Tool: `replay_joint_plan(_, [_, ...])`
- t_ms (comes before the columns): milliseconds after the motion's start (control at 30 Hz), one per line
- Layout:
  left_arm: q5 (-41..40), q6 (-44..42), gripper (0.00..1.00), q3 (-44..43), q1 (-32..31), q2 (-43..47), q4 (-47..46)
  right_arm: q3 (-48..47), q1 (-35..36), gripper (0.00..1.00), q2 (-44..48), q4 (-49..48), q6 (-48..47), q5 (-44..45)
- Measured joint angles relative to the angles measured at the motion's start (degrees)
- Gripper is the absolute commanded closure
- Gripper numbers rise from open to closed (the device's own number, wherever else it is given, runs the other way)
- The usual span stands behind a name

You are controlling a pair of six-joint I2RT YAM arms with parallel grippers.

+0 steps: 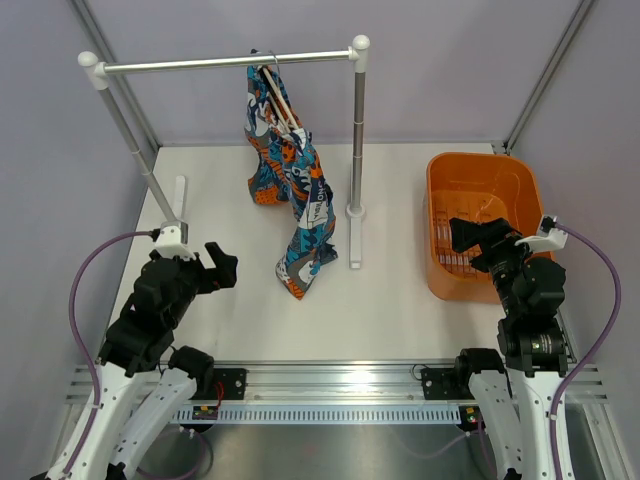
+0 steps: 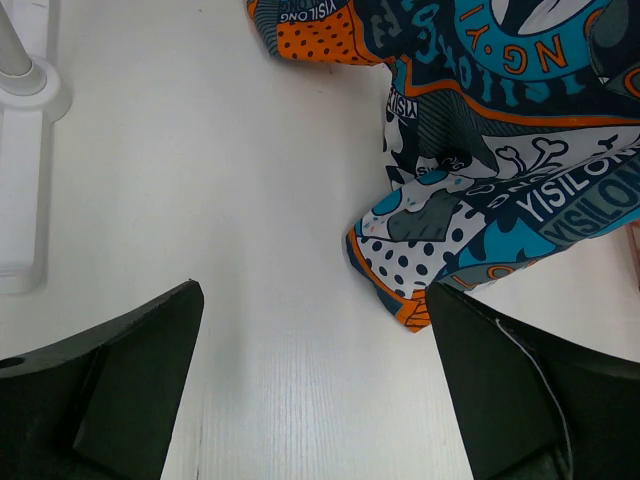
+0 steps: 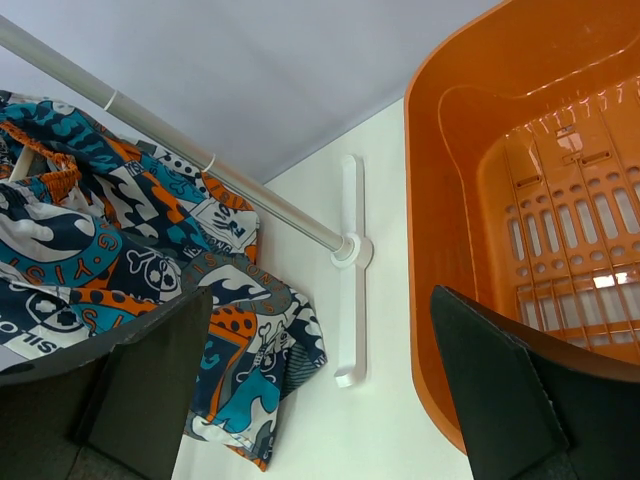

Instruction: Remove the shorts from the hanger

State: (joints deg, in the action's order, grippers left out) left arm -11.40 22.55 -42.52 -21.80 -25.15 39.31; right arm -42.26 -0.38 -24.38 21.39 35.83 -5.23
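The patterned shorts (image 1: 295, 180) hang from the cream hanger (image 1: 277, 95), whose hook sits on the silver rail (image 1: 230, 62); their lower leg trails onto the table. The left wrist view shows the shorts (image 2: 500, 180) just ahead and to the right of my open left gripper (image 2: 315, 380), with a hem corner near the right finger. My left gripper (image 1: 222, 265) stands left of the fabric's low end, empty. My right gripper (image 1: 468, 236) is open and empty over the orange basket. In the right wrist view the shorts (image 3: 150, 270) lie to the left of my right gripper (image 3: 320, 390).
An orange basket (image 1: 445, 180) stands at the right (image 3: 450, 200). The rack has two grey uprights, one (image 1: 357, 130) right of the shorts and one (image 1: 135, 140) at the left, on white feet (image 3: 350, 300). Grey walls close in the back and sides.
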Motion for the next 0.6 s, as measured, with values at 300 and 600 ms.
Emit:
replay_joint_plan(300, [2.0, -0.4, 0.01, 0.0, 0.0, 0.0, -0.4, 0.0, 0.0, 0.00, 0.0, 0.3, 0.0, 0.0])
replay_joint_plan(600, [7.6, 0.0, 0.01, -6.6, 0.0, -6.1, -4.7, -0.1, 0.0, 0.01, -0.5, 1.9, -0.2, -0.4])
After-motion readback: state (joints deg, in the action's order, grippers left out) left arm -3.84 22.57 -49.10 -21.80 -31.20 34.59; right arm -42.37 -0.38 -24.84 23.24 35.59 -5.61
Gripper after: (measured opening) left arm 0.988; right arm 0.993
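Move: The shorts hang with their middle about 19 cm ahead of the left gripper and 16 cm to its right, only a little lower. From that gripper, the hanger is about 24 cm ahead, 14 cm right and 14 cm up; the rack's left post stands roughly 28 cm ahead, 18 cm left. From the right gripper, the shorts are some 16 cm ahead, 35 cm left and 9 cm down. Ease the left gripper to its right, then lift it ever faster while still carrying it right towards the hanging shorts: about 5 cm up and 3 cm right in all. Swing the wrist clockwise by roughly 5 to 10 degrees and keep the fingers wide open, touching nothing. ##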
